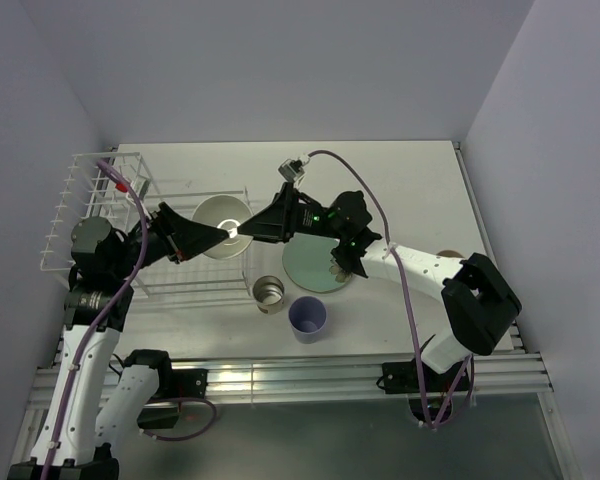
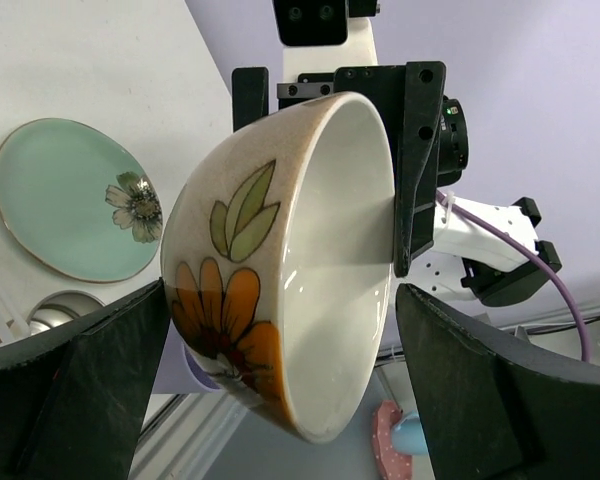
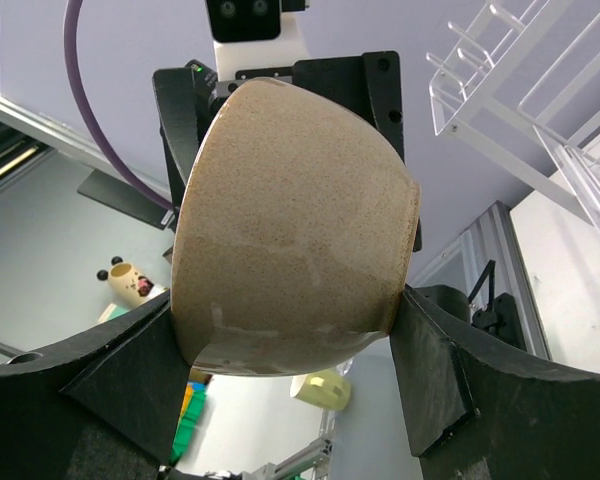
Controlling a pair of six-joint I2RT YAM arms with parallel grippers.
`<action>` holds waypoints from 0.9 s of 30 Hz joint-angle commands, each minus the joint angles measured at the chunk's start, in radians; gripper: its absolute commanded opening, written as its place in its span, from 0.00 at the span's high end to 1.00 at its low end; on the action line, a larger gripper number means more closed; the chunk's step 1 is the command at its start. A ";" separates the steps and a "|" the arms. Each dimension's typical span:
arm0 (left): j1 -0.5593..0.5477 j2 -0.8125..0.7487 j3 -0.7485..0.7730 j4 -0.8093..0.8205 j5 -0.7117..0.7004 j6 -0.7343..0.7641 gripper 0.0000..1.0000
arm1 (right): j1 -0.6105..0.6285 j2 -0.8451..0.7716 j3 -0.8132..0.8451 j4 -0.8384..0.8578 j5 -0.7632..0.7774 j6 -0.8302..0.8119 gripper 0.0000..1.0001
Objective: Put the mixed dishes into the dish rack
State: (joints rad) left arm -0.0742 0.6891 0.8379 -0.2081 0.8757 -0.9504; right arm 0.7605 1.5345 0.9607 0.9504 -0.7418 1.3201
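The cream bowl, painted with an orange flower, hangs in the air upright over the right end of the white wire dish rack. My right gripper is shut on it, both pads pressed against its sides. My left gripper faces it from the left, open, with its fingers around the bowl and a gap on the rim side. The pale green plate, the steel cup and the lavender cup stand on the table.
A beige rim peeks out behind the right forearm. The plate lies directly under the right arm. The rack's upright tines run along its left side. Walls close the table on three sides.
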 commanded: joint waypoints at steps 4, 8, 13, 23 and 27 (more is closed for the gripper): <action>0.011 -0.031 0.027 -0.046 0.008 0.078 0.01 | -0.036 -0.016 0.010 0.094 0.016 0.010 1.00; 0.011 -0.037 0.027 -0.111 -0.020 0.120 0.01 | -0.044 -0.008 0.021 0.088 0.010 0.008 1.00; 0.011 -0.059 0.015 -0.174 -0.041 0.170 0.01 | -0.047 0.003 0.058 0.045 0.002 -0.015 1.00; 0.011 -0.125 0.122 -0.419 -0.172 0.305 0.01 | -0.052 0.052 0.185 -0.200 0.004 -0.159 1.00; 0.001 -0.164 0.153 -0.476 -0.222 0.300 0.03 | -0.049 0.078 0.231 -0.286 0.016 -0.215 1.00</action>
State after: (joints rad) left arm -0.0692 0.5564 0.9443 -0.6231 0.7143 -0.6899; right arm 0.7151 1.6150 1.1011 0.6796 -0.7437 1.1728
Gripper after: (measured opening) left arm 0.980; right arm 0.777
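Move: The bowl is in the right gripper, its middle roughly 3 cm left and 1 cm ahead of that hand. The dish rack's open right-hand basket, where it is headed, lies about 12 cm ahead, 13 cm left and 27 cm below. From the same hand, the metal cup is level and 4 cm right, the green plate 11 cm ahead and 15 cm right, both some 30 cm down. The bowl sits about 2 cm ahead and 1 cm right of the left hand. The bowl stays gripped in the right hand, carried about 5 cm forward and some 3 cm down, with a late leftward drift towards the rack basket and the fingertips dipping about 10 degrees. The left hand, already wide open around the bowl, backs out from under it: down about 3 cm first, then back and left while rising slightly, its wrist turning some 15 degrees. ##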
